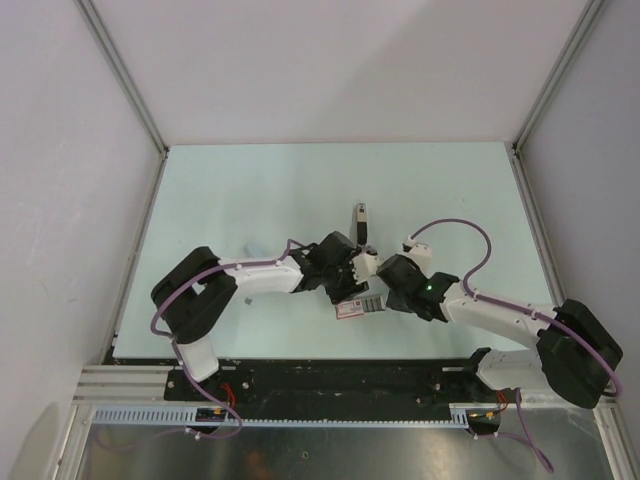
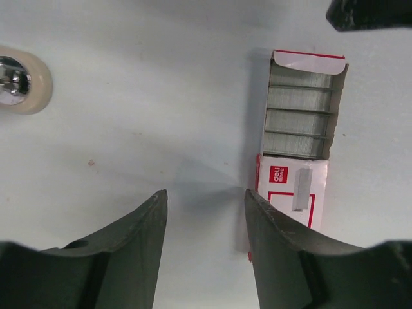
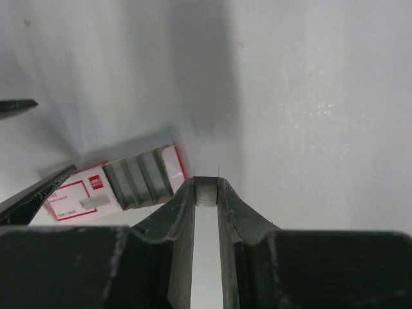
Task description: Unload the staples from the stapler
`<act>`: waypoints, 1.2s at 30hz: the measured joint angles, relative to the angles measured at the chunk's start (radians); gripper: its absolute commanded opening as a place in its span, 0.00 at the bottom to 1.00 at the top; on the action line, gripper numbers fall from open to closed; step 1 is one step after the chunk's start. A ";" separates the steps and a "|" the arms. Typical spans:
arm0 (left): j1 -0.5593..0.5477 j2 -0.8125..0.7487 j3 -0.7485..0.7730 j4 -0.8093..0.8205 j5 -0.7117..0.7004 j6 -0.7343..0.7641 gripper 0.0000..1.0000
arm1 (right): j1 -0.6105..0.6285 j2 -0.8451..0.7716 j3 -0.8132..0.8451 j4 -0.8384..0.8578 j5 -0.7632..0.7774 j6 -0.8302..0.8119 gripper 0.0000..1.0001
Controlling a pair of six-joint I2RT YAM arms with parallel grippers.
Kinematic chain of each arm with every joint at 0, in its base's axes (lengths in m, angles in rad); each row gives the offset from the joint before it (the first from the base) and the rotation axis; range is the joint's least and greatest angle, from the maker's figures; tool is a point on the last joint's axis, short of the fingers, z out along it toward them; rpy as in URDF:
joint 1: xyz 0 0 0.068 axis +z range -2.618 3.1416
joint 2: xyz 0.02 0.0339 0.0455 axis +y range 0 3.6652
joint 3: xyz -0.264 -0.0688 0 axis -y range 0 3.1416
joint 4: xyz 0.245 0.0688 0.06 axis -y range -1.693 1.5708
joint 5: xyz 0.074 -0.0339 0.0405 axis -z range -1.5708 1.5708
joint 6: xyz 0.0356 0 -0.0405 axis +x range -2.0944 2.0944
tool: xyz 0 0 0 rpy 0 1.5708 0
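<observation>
The stapler (image 1: 361, 221) is a slim black bar with a silvery end, lying on the table just beyond both grippers. A rounded cream-and-chrome end (image 2: 14, 81) at the left edge of the left wrist view looks like part of it. My left gripper (image 2: 205, 196) is open and empty, low over the table, its right finger beside the staple box; it also shows in the top view (image 1: 351, 284). My right gripper (image 3: 206, 188) is shut on a short grey strip of staples (image 3: 206, 192) pinched at its tips; in the top view it (image 1: 375, 273) sits next to the left gripper.
An open red-and-white staple box (image 2: 297, 174) holding several strips of staples (image 2: 299, 116) lies flat between the grippers; it also shows in the right wrist view (image 3: 122, 183) and the top view (image 1: 360, 307). Grey walls with metal rails (image 1: 125, 85) enclose the table.
</observation>
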 measured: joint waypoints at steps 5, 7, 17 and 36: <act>0.017 -0.055 -0.001 -0.012 -0.030 0.004 0.77 | 0.043 -0.004 0.000 0.026 -0.011 -0.024 0.00; 0.042 -0.087 0.014 -0.031 -0.041 0.005 0.88 | 0.062 -0.003 0.005 0.032 -0.013 -0.034 0.00; 0.328 -0.336 0.183 -0.167 0.009 -0.009 0.99 | 0.166 0.150 0.170 0.037 -0.032 -0.122 0.00; 0.430 -0.511 0.066 -0.319 0.076 -0.033 1.00 | 0.192 0.277 0.238 -0.029 -0.072 -0.174 0.00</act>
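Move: The staple box lies about 7 cm to the right hand's left, level with it fore and aft and some 3 cm below; that hand already holds a short strip of staples. Counted from the right hand, the stapler is 15 cm ahead and 7 cm left, and a small loose strip 6 cm ahead and 14 cm left. From the left hand the box is about 4 cm back, 3 cm right and slightly lower. Towards the middle of the staple box comes the strip still pinched in the right fingers: that hand swings about 8 cm left in a low arc, slipping back slightly and turning some 20 degrees counter-clockwise, then sinks and hovers. The empty left hand clears away from the box, up, left and forward, opening wide, then settles partway down and back, about 17 cm higher than it began. ##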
